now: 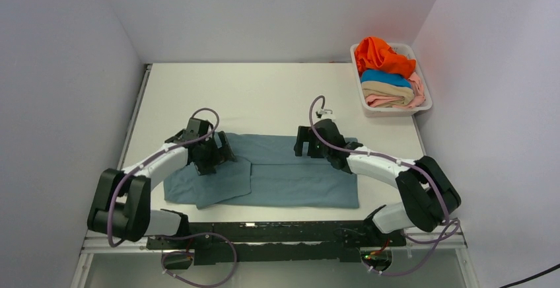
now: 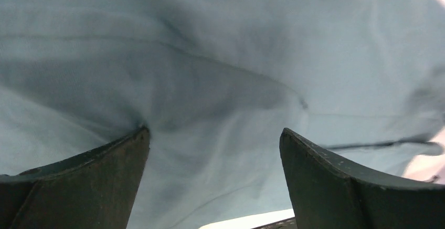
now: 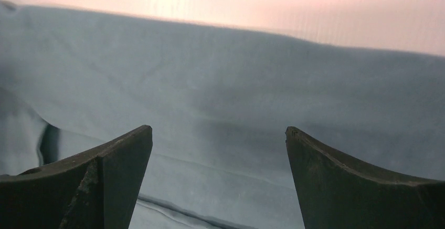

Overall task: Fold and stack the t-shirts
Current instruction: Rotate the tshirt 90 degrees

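Observation:
A dusty grey-blue t-shirt (image 1: 284,179) lies spread and partly folded on the table's near half, one flap turned over at its left. My left gripper (image 1: 222,149) hovers open over the shirt's left far part; its wrist view shows only grey-blue cloth (image 2: 220,82) between wide fingers (image 2: 105,176). Over the shirt's far edge at the right stands my right gripper (image 1: 304,146), also open, with the cloth (image 3: 220,97) and its folded edge below it. The orange t-shirt (image 1: 380,53), bright blue t-shirt (image 1: 383,76), tan t-shirt (image 1: 393,91) and pale pink t-shirt (image 1: 389,101) sit piled in the basket.
A white plastic basket (image 1: 426,103) stands at the table's far right corner against the wall. White walls close in the table (image 1: 264,93) on the left, back and right. The arm bases and a black rail run along the near edge.

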Tool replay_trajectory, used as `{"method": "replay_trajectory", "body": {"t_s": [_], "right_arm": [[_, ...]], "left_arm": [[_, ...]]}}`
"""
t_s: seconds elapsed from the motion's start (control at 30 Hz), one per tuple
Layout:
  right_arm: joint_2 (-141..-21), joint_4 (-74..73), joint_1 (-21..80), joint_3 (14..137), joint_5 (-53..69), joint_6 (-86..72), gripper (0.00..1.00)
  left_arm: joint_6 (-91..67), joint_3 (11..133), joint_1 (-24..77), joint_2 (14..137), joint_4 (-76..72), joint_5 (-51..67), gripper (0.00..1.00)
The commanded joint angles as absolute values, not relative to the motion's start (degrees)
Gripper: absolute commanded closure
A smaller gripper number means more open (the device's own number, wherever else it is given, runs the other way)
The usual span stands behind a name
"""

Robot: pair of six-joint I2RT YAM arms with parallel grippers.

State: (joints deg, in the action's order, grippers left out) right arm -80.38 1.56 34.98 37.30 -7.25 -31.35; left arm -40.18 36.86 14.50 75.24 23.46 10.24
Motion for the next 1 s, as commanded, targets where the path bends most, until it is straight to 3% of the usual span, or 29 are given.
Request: {"method": "replay_trajectory", "body": {"t_s": [0.0,0.23,0.53,0.6,0.73,0.97], "right_arm": [[-83.18,0.18,34.98,36.77,-5.11,-33.10,0.00],[-84.18,1.00,36.13,33.23,6.51,-34.38,0.00],[-88.42,-2.45,57.95,39.37,15.16,-35.95,0.00],[-91.29,-1.94,60.16,41.56,15.60,-35.89,0.00],[-96.66,-7.01,62.25,47.55,13.59,-34.40,0.00],[-94.44,-14.05,63.20,51.54,2.26,-38.23,0.00]], "left_arm": [[-41.57,40.64,14.34,83.81,16.96,7.91,0.00],[-41.01,67.15,14.19,108.29,19.88,7.96,0.01],[-36.76,127.17,18.96,146.09,29.76,22.06,0.01],[-37.89,130.50,20.27,148.90,26.82,23.52,0.01],[-43.50,124.42,20.48,148.77,17.03,24.81,0.01],[-46.50,126.77,18.62,148.50,25.78,14.31,0.00]]}}
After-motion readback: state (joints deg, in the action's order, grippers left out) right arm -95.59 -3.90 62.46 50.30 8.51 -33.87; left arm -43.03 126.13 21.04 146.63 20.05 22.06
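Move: Both grippers are wide open over the blue t-shirt, which lies widthwise. Its middle is about 16 cm right and 2 cm back of the left hand, whose fingertips are already down at the cloth. From the right hand, hovering some 3 cm above it, the middle is about 17 cm left and 6 cm back. The laundry basket stands roughly 31 cm ahead and 34 cm to the right of the right hand. Press the right gripper's open fingertips down about 3 cm onto the t-shirt, then drag its end back and left some 15 cm each way, turning the hand counter-clockwise. Meanwhile keep the left fingertips on the cloth and sweep forward about 30 cm, curving right nearly 20 cm towards the far side, tilting the wrist as it goes. Leave both grippers open. ##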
